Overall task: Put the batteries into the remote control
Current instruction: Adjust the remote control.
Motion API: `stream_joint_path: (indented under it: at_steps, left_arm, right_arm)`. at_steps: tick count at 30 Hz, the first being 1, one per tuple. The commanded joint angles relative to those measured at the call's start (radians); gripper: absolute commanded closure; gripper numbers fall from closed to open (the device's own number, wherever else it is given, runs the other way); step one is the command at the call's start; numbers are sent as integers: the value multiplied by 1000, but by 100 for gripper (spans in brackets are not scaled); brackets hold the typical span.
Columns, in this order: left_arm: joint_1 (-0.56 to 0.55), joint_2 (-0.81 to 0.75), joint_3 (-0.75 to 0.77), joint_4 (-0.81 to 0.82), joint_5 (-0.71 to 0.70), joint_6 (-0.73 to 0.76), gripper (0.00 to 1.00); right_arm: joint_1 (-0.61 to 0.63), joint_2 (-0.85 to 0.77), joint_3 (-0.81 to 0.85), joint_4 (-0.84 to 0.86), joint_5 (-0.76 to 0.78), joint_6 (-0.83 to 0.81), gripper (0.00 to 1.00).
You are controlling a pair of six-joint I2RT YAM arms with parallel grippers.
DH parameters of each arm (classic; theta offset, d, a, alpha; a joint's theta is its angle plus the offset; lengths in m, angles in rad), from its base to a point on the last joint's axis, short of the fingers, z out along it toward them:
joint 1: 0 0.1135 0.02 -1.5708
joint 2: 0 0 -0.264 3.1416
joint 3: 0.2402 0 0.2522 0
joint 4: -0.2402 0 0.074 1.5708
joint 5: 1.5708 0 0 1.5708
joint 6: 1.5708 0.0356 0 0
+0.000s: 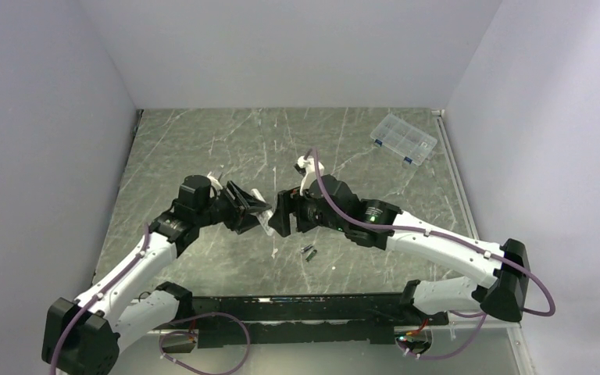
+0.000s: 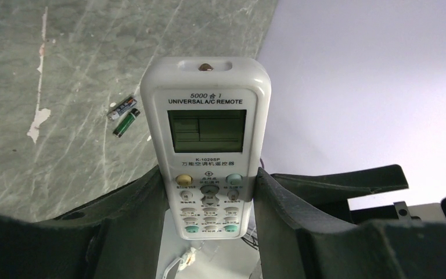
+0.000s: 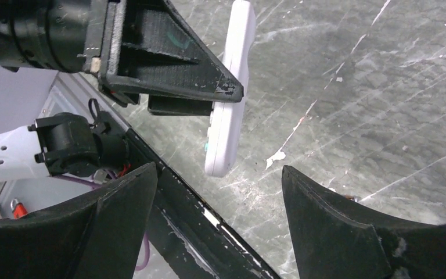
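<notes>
The remote control (image 2: 206, 133) is a white bar with a screen and buttons, held up off the table. My left gripper (image 2: 209, 171) is shut on its lower half, one finger on each long side. The right wrist view shows the remote control (image 3: 226, 116) edge-on, sticking out of the left fingers (image 3: 174, 70). My right gripper (image 3: 218, 168) is open, its fingertips level with the remote's free end and apart from it. From above, the left gripper (image 1: 251, 211) and the right gripper (image 1: 283, 215) face each other tip to tip. The two batteries (image 1: 309, 251) lie together on the table (image 2: 126, 123).
A clear compartmented box (image 1: 404, 139) sits at the back right of the grey marbled table. The black mounting rail (image 1: 312, 308) runs along the near edge. Grey walls close in three sides.
</notes>
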Motion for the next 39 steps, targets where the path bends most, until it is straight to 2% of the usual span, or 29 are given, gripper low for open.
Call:
stream_joint_path:
  at_steps: [1,5,13,32,39]
  left_arm:
    - [-25,-41,-2,67,-37,-53,100]
    - [-37,-44,8,65,-39,-58,100]
    - [-75,-41,26,75,-54,-65,100]
    - [-95,-91,38,50,-73,-71,100]
    - [-94,-93,43,40,-76,-62,100]
  right_arm:
    - [18,20,57,12,43,0,20]
    - [27,44,70,15,43,4,24]
    - [40,84,94,15,47,6,41]
    - [51,128,98,6,60,29,68]
    - [54,121,98,7,61,28,95]
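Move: Just off the open right fingers stands the remote control, its middle about 4 cm ahead, 5 cm to the left and 3 cm below that hand, its button end pointing back and to the right. The left hand already grips the remote, whose middle lies roughly 1 cm ahead of its pads, with no offset sideways or in height. The two batteries lie on the table, some 2 cm ahead, 6 cm right and 22 cm below the right hand. Closing on the remote's free button end, the right hand eases left and down, about 2.5 cm each way, while its wide-open fingers narrow until they pinch it across front and back. The left hand keeps its grip and brings the remote to meet it, about 2 cm up and a little back and right, barely turning. ##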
